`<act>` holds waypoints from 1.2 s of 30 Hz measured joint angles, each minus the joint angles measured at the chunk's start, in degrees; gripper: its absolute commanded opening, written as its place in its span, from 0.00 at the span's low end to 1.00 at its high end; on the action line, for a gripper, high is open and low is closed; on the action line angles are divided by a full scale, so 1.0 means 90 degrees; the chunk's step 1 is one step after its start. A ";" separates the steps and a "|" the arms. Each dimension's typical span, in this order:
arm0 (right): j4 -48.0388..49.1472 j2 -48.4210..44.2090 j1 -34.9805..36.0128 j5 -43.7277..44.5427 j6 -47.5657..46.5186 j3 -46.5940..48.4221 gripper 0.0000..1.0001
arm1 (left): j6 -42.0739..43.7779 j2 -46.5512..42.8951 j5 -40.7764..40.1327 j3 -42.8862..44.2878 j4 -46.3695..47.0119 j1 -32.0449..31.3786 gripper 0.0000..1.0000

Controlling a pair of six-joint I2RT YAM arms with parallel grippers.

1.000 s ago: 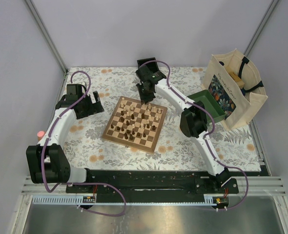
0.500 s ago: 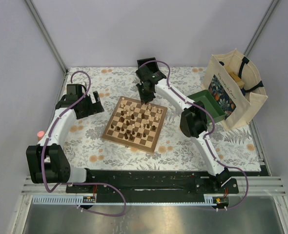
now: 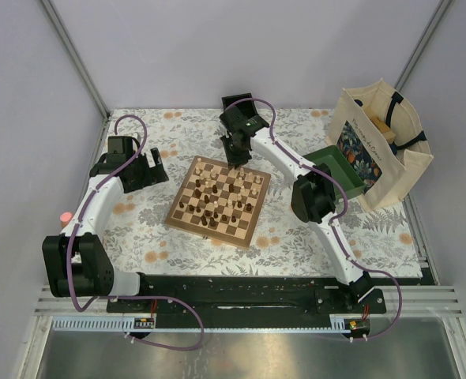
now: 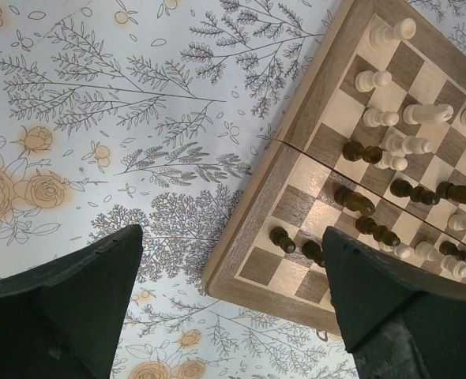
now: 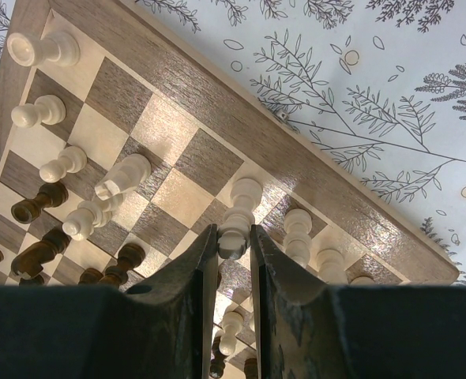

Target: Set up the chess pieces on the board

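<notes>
The board lies at the table's middle with cream and dark chess pieces scattered over its squares. My right gripper hangs over the board's far edge. In the right wrist view the right gripper is shut on the head of a cream piece, which stands on a square in the row by the wooden border, beside other cream pieces. My left gripper is open to the left of the board. The left wrist view shows its jaws wide apart above the board's corner, with dark pieces close by.
A green tray sits right of the board, with a printed tote bag standing behind it at the table's right edge. A floral cloth covers the table.
</notes>
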 measured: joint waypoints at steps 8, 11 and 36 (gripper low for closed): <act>-0.0017 0.0000 0.0000 0.0005 0.0005 -0.0007 0.45 | 0.0000 0.0002 0.0029 0.0000 0.0000 0.0000 0.99; -0.0068 0.0000 0.0000 0.0000 -0.0005 0.0046 0.51 | 0.0000 0.0005 0.0053 0.0000 0.0000 0.0000 0.99; 0.0440 -0.2589 0.1010 -0.0250 0.0010 -0.3718 0.63 | -0.0015 0.0002 0.0107 0.0000 0.0005 0.0000 0.99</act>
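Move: The tall white piece that the right hand goes for next stands among the dark ones, about 14 cm back from it, 1 cm left and 2 cm lower. A dark pawn stands level with that piece, some 4 cm to its right; a white pawn is 5 cm to its left. The white piece still held on the far rank is right at the fingertips. From the left hand the tall white piece lies about 9 cm back, 26 cm right and 9 cm down. Opening first, the right hand's fingers let go of the white piece on the far rank, then the hand rises about 9 cm and arcs back some 14 cm across the board. It sinks again towards the tall white piece among the dark ones, turning about 10 degrees counter-clockwise, and ends just above it with fingers apart. ##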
